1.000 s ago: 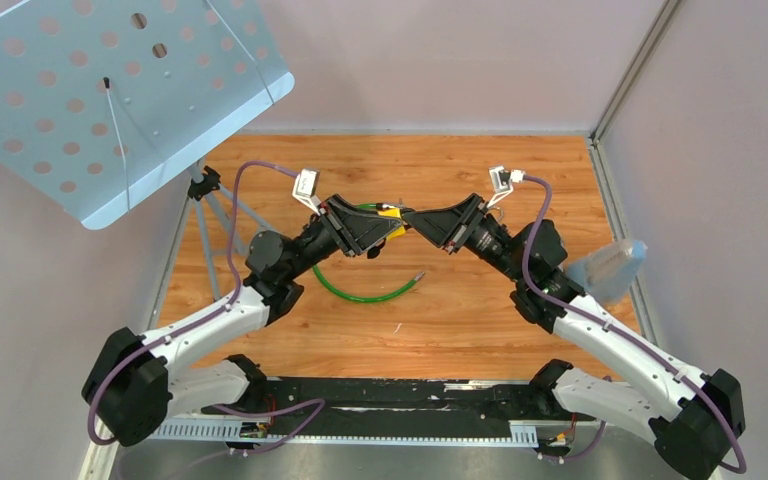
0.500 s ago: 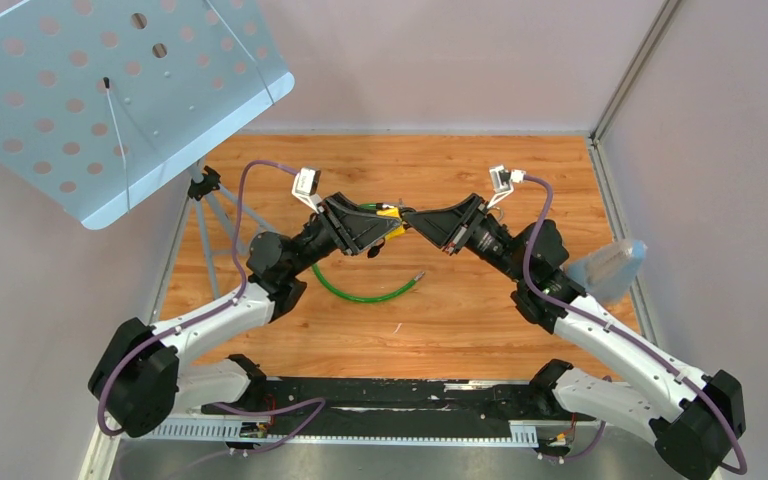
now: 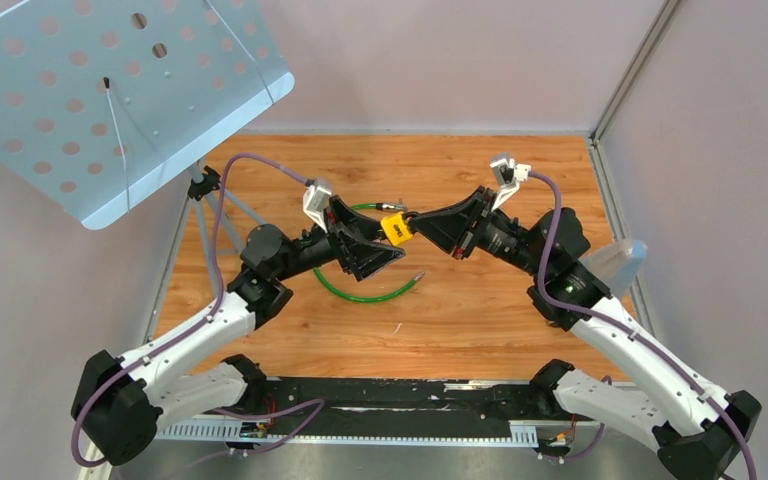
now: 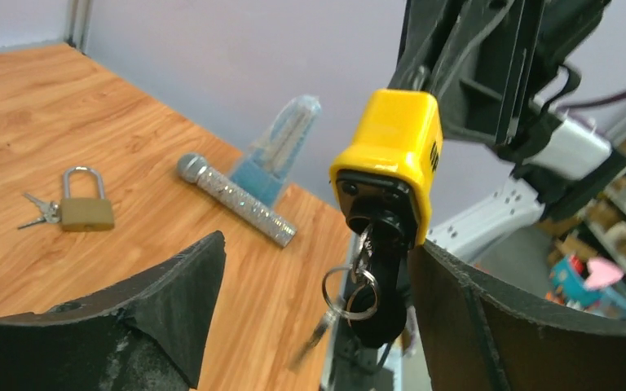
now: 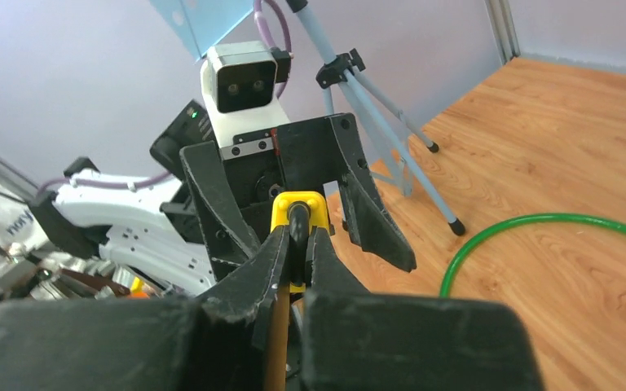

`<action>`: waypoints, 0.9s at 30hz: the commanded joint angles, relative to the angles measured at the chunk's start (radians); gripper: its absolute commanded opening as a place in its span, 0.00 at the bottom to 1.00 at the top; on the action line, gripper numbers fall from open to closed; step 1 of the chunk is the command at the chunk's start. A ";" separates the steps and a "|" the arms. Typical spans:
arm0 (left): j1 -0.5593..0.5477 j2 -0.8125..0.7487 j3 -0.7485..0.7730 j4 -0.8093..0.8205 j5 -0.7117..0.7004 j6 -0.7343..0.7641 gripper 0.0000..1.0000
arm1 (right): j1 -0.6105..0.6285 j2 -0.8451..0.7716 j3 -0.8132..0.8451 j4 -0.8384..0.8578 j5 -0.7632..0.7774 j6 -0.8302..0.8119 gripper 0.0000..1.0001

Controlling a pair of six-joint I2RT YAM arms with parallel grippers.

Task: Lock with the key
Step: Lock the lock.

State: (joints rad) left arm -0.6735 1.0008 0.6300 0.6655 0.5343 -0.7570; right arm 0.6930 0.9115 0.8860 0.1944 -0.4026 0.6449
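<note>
A yellow lock (image 3: 396,229) hangs in the air between the two arms. My right gripper (image 5: 297,238) is shut on the black shackle end of the yellow lock (image 5: 298,208). In the left wrist view the lock (image 4: 391,151) shows its underside, with a black-headed key (image 4: 381,285) sitting in the keyhole and a key ring (image 4: 349,295) dangling from it. My left gripper (image 4: 318,261) is open just below the lock, its fingers (image 4: 179,301) apart on either side of the key without touching it.
A green cable (image 3: 360,293) loops on the wooden floor under the grippers. A brass padlock with keys (image 4: 85,208), a glittery microphone (image 4: 236,199) and a translucent blue object (image 4: 281,147) lie at the right. A perforated music stand (image 3: 110,90) on tripod legs (image 3: 215,215) stands back left.
My left gripper opened, let go of the lock and drew back down-left. The key stays in the lock. The right gripper closed on the lock and now holds it alone.
</note>
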 commanded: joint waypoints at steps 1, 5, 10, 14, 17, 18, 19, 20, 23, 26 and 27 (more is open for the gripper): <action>0.009 -0.019 0.090 -0.210 0.117 0.254 0.84 | -0.002 -0.039 0.080 -0.016 -0.118 -0.136 0.00; 0.019 -0.049 0.118 -0.280 0.157 0.313 0.74 | -0.001 -0.048 0.101 -0.066 -0.138 -0.176 0.00; 0.025 -0.103 0.107 -0.290 0.173 0.329 0.80 | -0.002 -0.060 0.107 -0.093 -0.161 -0.210 0.00; 0.026 -0.122 0.111 -0.311 0.180 0.331 0.91 | -0.003 -0.062 0.112 -0.105 -0.172 -0.222 0.00; 0.026 -0.120 0.112 -0.311 0.188 0.321 0.88 | -0.003 -0.060 0.113 -0.108 -0.174 -0.226 0.00; 0.026 -0.118 0.112 -0.311 0.193 0.319 0.87 | -0.003 -0.060 0.113 -0.108 -0.174 -0.227 0.00; 0.026 -0.112 0.112 -0.310 0.195 0.312 0.83 | -0.003 -0.061 0.113 -0.108 -0.176 -0.227 0.00; 0.026 -0.108 0.112 -0.307 0.208 0.302 0.76 | -0.003 -0.059 0.115 -0.108 -0.184 -0.229 0.00; 0.026 -0.081 0.115 -0.271 0.272 0.274 0.64 | -0.003 -0.055 0.117 -0.108 -0.199 -0.233 0.00; 0.026 -0.067 0.120 -0.266 0.284 0.259 0.57 | -0.003 -0.053 0.119 -0.108 -0.204 -0.238 0.00; 0.026 -0.066 0.121 -0.266 0.283 0.259 0.55 | -0.003 -0.051 0.118 -0.108 -0.203 -0.238 0.00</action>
State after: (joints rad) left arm -0.6518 0.9237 0.7120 0.3622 0.7715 -0.4805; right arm 0.6914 0.8753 0.9421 0.0139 -0.5850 0.4282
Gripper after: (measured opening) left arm 0.579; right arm 0.038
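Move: The key sits in the underside of the yellow lock, just off my open left fingertips: about 2 cm to the right of my left hand point, 1 cm back and 1 cm above. The lock's body is some 3 cm right of that hand, level fore and aft, and 4 cm up. My right fingertips, pinching the shackle, are about 2 cm ahead, 5 cm right and 7 cm up. From my right hand, the key lies 5 cm left, 1 cm back and 5 cm below. I bring both hands back together about 3.5 cm and a little down. My right hand keeps its pinch on the lock's shackle and turns it some 10 degrees counter-clockwise. My left hand swings its fingers about 10 degrees clockwise, tips dipping slightly, drifts left and partly returns; its fingers narrow, reopen, then narrow again around the key without shutting. ##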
